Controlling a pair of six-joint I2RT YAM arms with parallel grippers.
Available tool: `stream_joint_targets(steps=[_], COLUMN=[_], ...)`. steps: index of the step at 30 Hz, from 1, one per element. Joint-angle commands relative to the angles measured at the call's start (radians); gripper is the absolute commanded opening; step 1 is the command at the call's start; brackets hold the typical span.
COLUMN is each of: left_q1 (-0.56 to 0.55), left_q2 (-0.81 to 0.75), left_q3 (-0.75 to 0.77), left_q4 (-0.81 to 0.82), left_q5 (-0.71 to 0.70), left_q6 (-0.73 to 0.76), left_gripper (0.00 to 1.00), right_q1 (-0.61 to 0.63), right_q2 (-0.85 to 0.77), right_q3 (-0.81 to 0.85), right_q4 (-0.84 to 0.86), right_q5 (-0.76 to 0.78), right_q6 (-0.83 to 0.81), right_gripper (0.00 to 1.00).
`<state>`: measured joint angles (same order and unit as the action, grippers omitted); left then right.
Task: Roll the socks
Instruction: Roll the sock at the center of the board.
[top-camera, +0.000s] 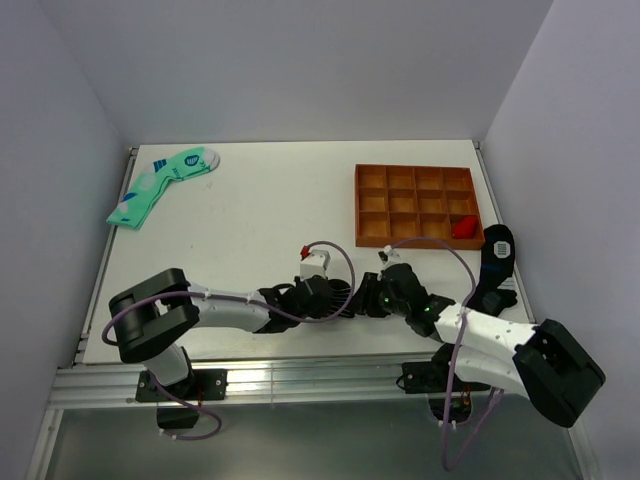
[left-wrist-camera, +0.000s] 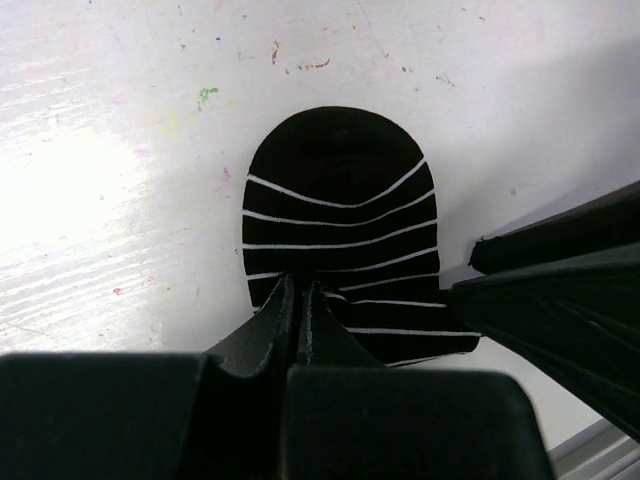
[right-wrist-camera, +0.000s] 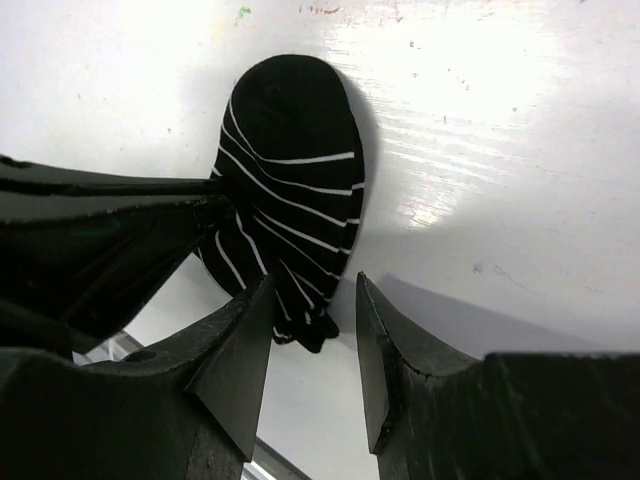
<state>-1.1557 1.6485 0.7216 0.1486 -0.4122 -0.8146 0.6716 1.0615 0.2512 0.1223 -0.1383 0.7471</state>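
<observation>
A black sock with thin white stripes (left-wrist-camera: 340, 225) lies flat on the white table, its rounded toe pointing away from the left wrist camera. My left gripper (left-wrist-camera: 300, 295) is shut on the sock's near edge. In the right wrist view the same sock (right-wrist-camera: 295, 165) lies ahead of my right gripper (right-wrist-camera: 312, 325), which is open, with the sock's bunched end between its fingertips. In the top view both grippers meet near the table's front middle, the left (top-camera: 338, 298) and the right (top-camera: 370, 297), and partly hide the sock. A second black sock (top-camera: 497, 250) lies at the table's right edge.
A pair of mint-green socks with blue marks (top-camera: 160, 185) lies at the back left. An orange compartment tray (top-camera: 358, 205) stands at the back right with a red thing (top-camera: 463, 228) in its near right cell. White walls enclose the table on three sides.
</observation>
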Motion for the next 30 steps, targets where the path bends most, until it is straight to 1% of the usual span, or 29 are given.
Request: stream_joint_targets(steps=[1,5,11,15,19,20,21,24,26,30], left_q1=[0.001,0.001,0.004,0.017,0.037,0.048,0.054,0.085,0.105,0.120], left_q2=[0.057,0.037,0.020,0.007,-0.010,-0.022,-0.030,-0.056,-0.070,-0.081], left_q3=[-0.028,-0.011,0.021,0.018,0.006,0.001,-0.002,-0.016,-0.019,-0.014], left_q4=[-0.305,-0.357,-0.422,-0.419,-0.419,-0.416,-0.414,-0.403,-0.403,-0.420], left_q5=[-0.008,0.009,0.046,0.111,0.174,0.188,0.202,0.256,0.285,0.303], left_q6=[0.000,0.003,0.000,0.005,0.012,0.015,0.020,0.031,0.037,0.045], left_gripper=[0.00,0.00,0.00,0.00,0.00,0.00,0.00,0.00,0.00,0.00], right_q1=[-0.001,0.000,0.003,0.013,0.083,0.106,0.161,0.256,0.281,0.327], right_q2=[-0.063,-0.110,-0.199,-0.219,-0.138,-0.094,-0.071,0.009,0.057,0.103], right_q3=[-0.050,-0.096,-0.159,-0.216,-0.230,-0.227,-0.222,-0.205,-0.198,-0.205], right_q4=[0.094,0.230,0.370,0.488,0.618,0.640,0.652,0.691,0.715,0.760], right_q5=[0.048,0.031,0.019,-0.003,0.043,0.052,0.090,0.161,0.174,0.198], right_q6=[-0.035,-0.051,-0.104,-0.155,-0.202,-0.213,-0.228,-0.248,-0.255,-0.261], right_gripper=[0.46,0.46,0.45,0.45,0.45,0.44,0.44,0.43,0.43,0.42])
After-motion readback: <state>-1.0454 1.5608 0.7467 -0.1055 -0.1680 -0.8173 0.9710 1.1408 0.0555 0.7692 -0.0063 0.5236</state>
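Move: The left fingers are already shut on the striped black sock, whose middle is about 3 cm to their right, 1 cm ahead and roughly 1 cm lower. From the part-open right hand, the sock's middle is some 4 cm left, 2 cm ahead and 2 cm below. The brown tray is about 25 cm ahead and 17 cm right of the right hand, and the red bundle in it some 18 cm ahead and 28 cm right. Keeping its pinch on the sock, the left hand draws it left about 3 cm and a little back, low over the board, with the fingers tipping somewhat more steeply down. The right hand, still part open, lifts some 5 cm, then swings left and back while sinking halfway again to come in over the sock's loose end, its fingers levelling by about 25 degrees and turning counter-clockwise. ##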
